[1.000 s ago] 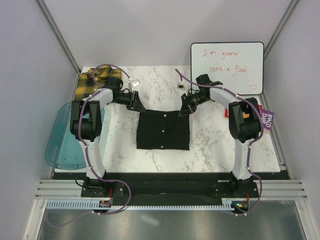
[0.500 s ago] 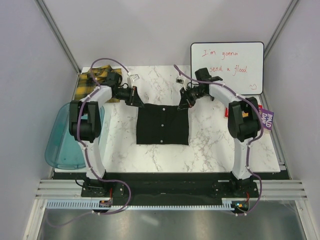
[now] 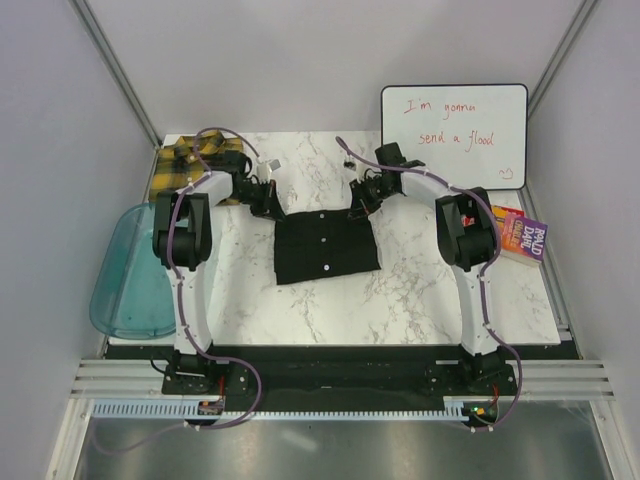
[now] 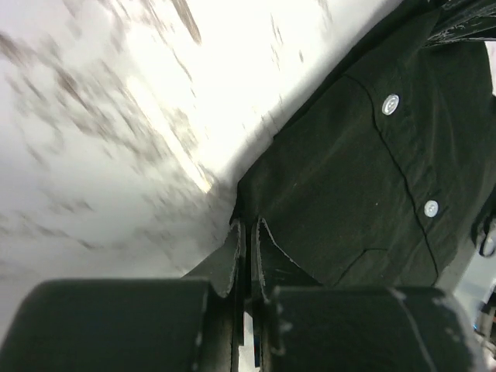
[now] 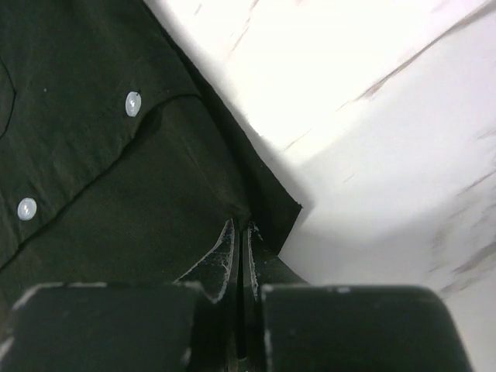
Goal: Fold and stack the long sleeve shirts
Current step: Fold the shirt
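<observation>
The black long sleeve shirt [image 3: 327,247] lies folded into a rectangle in the middle of the marble table, its white buttons showing. My left gripper [image 3: 272,204] is shut on the shirt's far left corner. In the left wrist view the fingertips [image 4: 248,226] pinch the black cloth [image 4: 364,186]. My right gripper [image 3: 359,206] is shut on the far right corner, its tips [image 5: 239,226] closed over the hem of the black shirt [image 5: 93,163]. The yellow-and-black plaid shirt [image 3: 192,163] lies bunched at the table's back left corner, behind my left arm.
A translucent blue tub [image 3: 122,278] hangs off the table's left edge. A whiteboard [image 3: 455,134] with red writing leans at the back right. A purple book [image 3: 521,238] lies near the right edge. Grey walls close in both sides.
My left gripper has closed on the shirt's far left corner. Both grippers have moved toward the back of the table, dragging the black shirt with them.
</observation>
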Controlling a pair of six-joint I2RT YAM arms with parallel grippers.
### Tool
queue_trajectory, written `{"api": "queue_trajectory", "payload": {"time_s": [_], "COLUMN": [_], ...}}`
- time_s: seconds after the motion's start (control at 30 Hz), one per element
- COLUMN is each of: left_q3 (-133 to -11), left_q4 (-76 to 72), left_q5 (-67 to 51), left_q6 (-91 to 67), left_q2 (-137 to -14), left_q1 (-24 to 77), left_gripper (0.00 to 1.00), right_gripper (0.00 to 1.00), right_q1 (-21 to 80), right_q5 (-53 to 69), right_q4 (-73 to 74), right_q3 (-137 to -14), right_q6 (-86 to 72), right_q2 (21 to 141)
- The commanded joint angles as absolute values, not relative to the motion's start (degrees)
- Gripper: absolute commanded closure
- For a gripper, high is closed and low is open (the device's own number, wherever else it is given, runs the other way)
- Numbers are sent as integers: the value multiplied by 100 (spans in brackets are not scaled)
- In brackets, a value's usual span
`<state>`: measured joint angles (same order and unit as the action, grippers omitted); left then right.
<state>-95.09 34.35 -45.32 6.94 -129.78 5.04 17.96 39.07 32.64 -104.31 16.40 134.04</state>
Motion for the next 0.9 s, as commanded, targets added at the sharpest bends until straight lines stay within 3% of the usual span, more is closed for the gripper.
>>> {"api": "queue_trajectory", "payload": {"time_s": [0.0, 0.17, 0.37, 0.67, 0.87], "left_q3": [-8495, -7489, -7391, -8024, -8533], "left_q4": [3832, 3744, 3771, 3674, 3621], "left_q5": [-4263, -4474, -5124, -4255, -3938], "left_q6": [799, 1220, 1485, 1196, 906], "left_q2": [-12236, -11472, -10768, -11583, -11944], "left_q1": [606, 607, 598, 484, 466], "left_gripper": [98, 98, 98, 98, 89], "right_gripper": [100, 100, 100, 100, 100], "right_q1": [1960, 2057, 2101, 2048, 2013], "right_q5": [3559, 4016, 4614, 3798, 3595], "right_q4": [3612, 3665, 4288, 3894, 3314], "right_q3": [-8996, -7999, -8077, -8709, -8981], "right_q6": [1670, 1679, 1854, 1908, 1293], "right_q2": [12607, 11543, 10908, 12268, 12410]}}
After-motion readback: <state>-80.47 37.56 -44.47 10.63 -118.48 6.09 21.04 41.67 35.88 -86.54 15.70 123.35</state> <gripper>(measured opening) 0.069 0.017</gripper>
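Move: Both grippers already pinch the far edge of the folded black shirt, low over the table and some 28 cm apart. The shirt's middle lies about 17 cm to the left hand's right and 12 cm back; from the right hand it is about 12 cm left and 13 cm back. The plaid shirt is roughly 20 cm ahead and 36 cm left of the left hand. The whiteboard's middle is around 32 cm ahead and 42 cm right of the right hand. Keep both grippers shut on the black shirt's far edge and draw it quickly back toward the bases, low over the table, about 11 cm with the left hand and 14 with the right. Then lift the edge 4 to 5 cm, ease it forward again by about 4 cm and lower it back close to the table, still pinched. ##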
